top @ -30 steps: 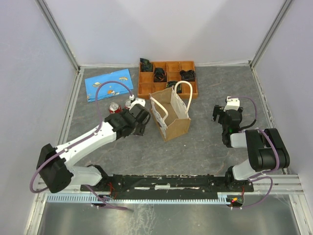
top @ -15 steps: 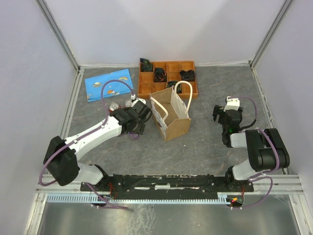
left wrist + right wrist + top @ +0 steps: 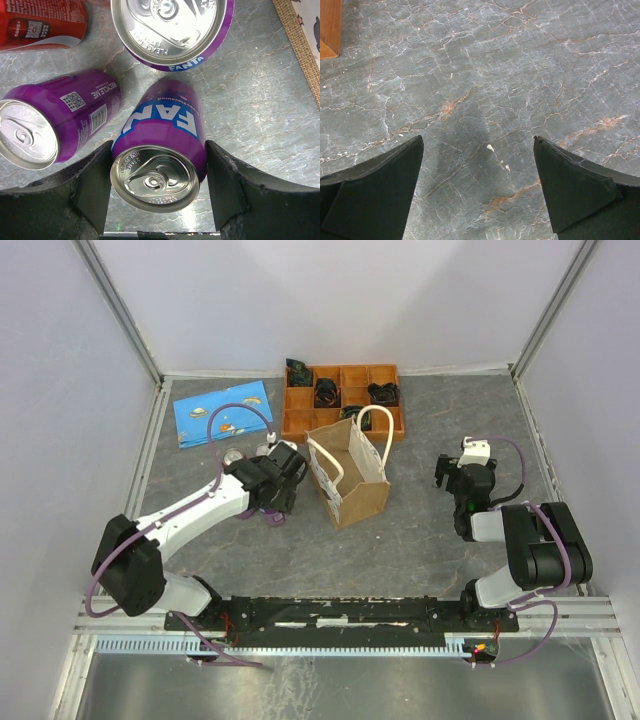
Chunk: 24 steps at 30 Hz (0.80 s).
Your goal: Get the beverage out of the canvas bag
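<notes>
A purple Fanta can, the beverage (image 3: 161, 122), sits tilted between both fingers of my left gripper (image 3: 159, 165), which is shut on it, its silver top facing the camera. From above, that gripper (image 3: 272, 502) hangs just left of the canvas bag (image 3: 352, 480), a tan boxy bag with white loop handles standing open mid-table. The bag's woven edge (image 3: 300, 50) shows at the right of the left wrist view. My right gripper (image 3: 478, 165) is open over bare stone, and from above it (image 3: 462, 476) stands right of the bag.
Three more cans rest on the table by the held one: a purple one standing upright (image 3: 55, 120), an upright purple Fanta (image 3: 172, 27) and a red cola can (image 3: 40, 22). An orange compartment tray (image 3: 342, 400) and a blue booklet (image 3: 222, 412) lie at the back.
My left arm has come down a little, carrying the purple can in its jaws. The right arm has not moved.
</notes>
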Motion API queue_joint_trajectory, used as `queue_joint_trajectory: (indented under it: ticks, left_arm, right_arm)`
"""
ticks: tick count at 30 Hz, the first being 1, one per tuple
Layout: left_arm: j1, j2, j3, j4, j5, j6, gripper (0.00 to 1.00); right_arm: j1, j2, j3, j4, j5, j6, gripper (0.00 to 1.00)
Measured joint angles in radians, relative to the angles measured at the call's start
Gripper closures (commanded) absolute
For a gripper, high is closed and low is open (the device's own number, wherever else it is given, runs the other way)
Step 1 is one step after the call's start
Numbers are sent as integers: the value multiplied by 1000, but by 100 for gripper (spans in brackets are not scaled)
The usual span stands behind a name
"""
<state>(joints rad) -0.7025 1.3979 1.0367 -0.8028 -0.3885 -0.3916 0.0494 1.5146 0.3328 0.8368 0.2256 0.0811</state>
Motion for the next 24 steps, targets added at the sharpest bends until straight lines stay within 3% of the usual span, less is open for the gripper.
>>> queue_joint_trajectory:
  ticks: [6, 14, 18, 21, 24]
  left_arm:
    - [1, 16, -13, 8, 7, 1, 67]
    - [8, 29, -19, 22, 8, 1, 34]
    - [8, 30, -19, 24, 7, 1, 23]
    - [7, 30, -19, 26, 7, 1, 0]
    - [8, 30, -19, 35, 6, 5, 1]
  right_arm:
    - [0, 0, 0, 0, 0, 0, 1]
    - [0, 0, 0, 0, 0, 0, 1]
    - [0, 0, 0, 0, 0, 0, 1]
    - [0, 0, 0, 0, 0, 0, 1]
    - [0, 0, 0, 0, 0, 0, 1]
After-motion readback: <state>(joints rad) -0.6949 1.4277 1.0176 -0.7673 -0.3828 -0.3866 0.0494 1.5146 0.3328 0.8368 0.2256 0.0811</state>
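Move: The purple Fanta can is already upright between my left fingers. The spot of table it is bound for lies straight below my left hand, some 10 cm down. A second purple can stands about 8 cm ahead of that hand, and a third roughly 8 cm left and 2 cm ahead. The canvas bag's middle is some 16 cm right and 8 cm ahead. From my right hand the landing spot is about 46 cm left and 12 cm back. With the purple can still pinched just below its lid, I lower my left hand straight down a little over 1 cm, slowly, to set the can in front of its neighbour. There I hold still briefly, the wrist hardly turning, then spread the fingers wide so that the right-hand pad comes clear of the can's side. ##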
